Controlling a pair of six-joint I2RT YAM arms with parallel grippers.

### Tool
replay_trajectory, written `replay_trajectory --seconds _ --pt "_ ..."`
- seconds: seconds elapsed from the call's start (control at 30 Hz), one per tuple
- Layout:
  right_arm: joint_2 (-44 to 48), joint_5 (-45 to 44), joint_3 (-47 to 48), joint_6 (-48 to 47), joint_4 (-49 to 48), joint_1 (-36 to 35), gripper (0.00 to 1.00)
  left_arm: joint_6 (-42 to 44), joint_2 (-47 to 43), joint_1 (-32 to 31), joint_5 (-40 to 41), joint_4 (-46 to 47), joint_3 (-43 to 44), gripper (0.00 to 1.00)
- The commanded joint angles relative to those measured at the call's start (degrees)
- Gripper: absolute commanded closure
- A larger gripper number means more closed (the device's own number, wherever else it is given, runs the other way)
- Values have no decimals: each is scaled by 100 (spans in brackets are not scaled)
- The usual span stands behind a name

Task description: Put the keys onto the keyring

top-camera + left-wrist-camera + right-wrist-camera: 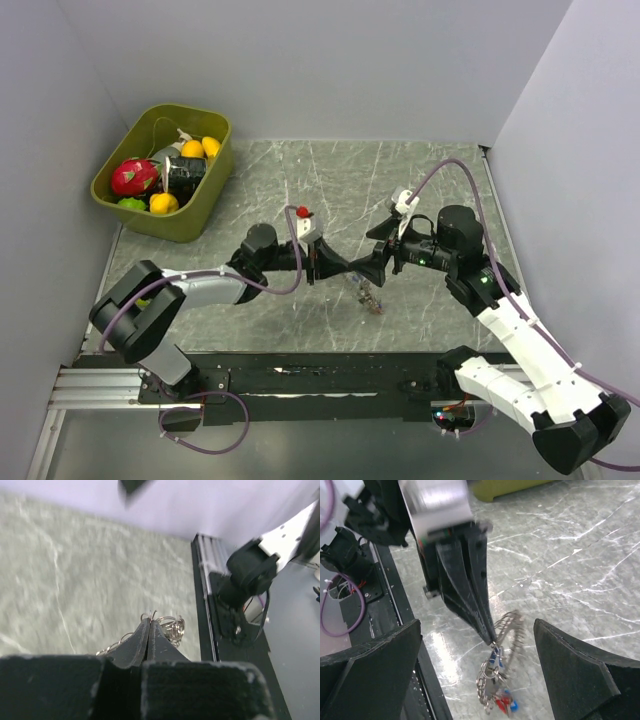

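Observation:
My left gripper [350, 268] is shut, its tips [149, 621] pinching the thin wire of the keyring [512, 630] above the marble table. The ring's silvery coil [172, 626] shows just past those tips. Under it hangs a cluster of small rings, and the keys [506, 705] with red and blue heads dangle at its bottom, close to the table [372, 300]. My right gripper [477, 625] faces the left one from the right [380, 262], open wide. Its two fingers stand on either side of the ring without touching it. The ring looks blurred.
A green bin [215, 190] holding fruit sits at the back left of the table. A black rail [300, 380] runs along the near edge by the arm bases. Grey walls close in on both sides.

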State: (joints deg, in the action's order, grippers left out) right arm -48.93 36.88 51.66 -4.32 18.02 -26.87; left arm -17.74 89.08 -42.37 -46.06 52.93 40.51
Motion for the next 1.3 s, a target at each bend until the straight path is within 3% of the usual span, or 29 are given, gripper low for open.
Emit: replay_trajectory --seconds 0.0,0.3,0.47,0.7,0.87,0.9,1.03,1.07,1.27 --pt "-11 47 -24 80 -308 -20 0 -274 136 -35 291 1369 -622 99" --pt "-99 178 -24 98 -387 -11 0 -81 -206 -105 888 1283 -1554 99" --pt "-161 232 -42 115 -413 -11 0 121 -619 -131 1283 904 -1871 90" --pt "-222 293 -42 133 -457 -11 0 192 -1041 -140 1784 500 -2153 54" --pt "-188 311 -16 133 -440 -11 0 8 -1261 -140 1970 534 -2170 37" --pt "-179 302 -24 133 -440 -11 0 -10 -1322 -149 1996 543 -2136 23" --pt "-196 319 -15 142 -422 -11 0 -54 -1419 -131 2066 464 -2004 14" --pt "-196 319 -24 150 -431 -11 0 -46 -1428 -140 2075 447 -1951 1" --pt "-187 302 -42 150 -457 -11 0 7 -1367 -131 2014 464 -1819 3"
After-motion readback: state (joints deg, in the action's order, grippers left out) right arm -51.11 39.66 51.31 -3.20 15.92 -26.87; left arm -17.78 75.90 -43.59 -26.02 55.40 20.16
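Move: The left hand holds the keyring, whose middle hangs some 7 cm below the fingertips and about 2 cm back and 4 cm to the right; the red key dangles at its lower end, about 13 cm down, 3 cm back and 6 cm right. The table spot for it is about 20 cm below the left hand, 5 cm ahead, 2 cm left. From the open right hand, that spot lies roughly 28 cm down, 5 cm ahead and 4 cm left. Still pinching the keyring's upper edge, the left fingers lower it quickly about 5 cm towards the table, easing left and slightly back. They then open wide and let go while the hand draws some 6 cm to the left overall and sinks about 2 cm more, turning roughly 20 degrees counter-clockwise, before rising again by about 2 cm. ##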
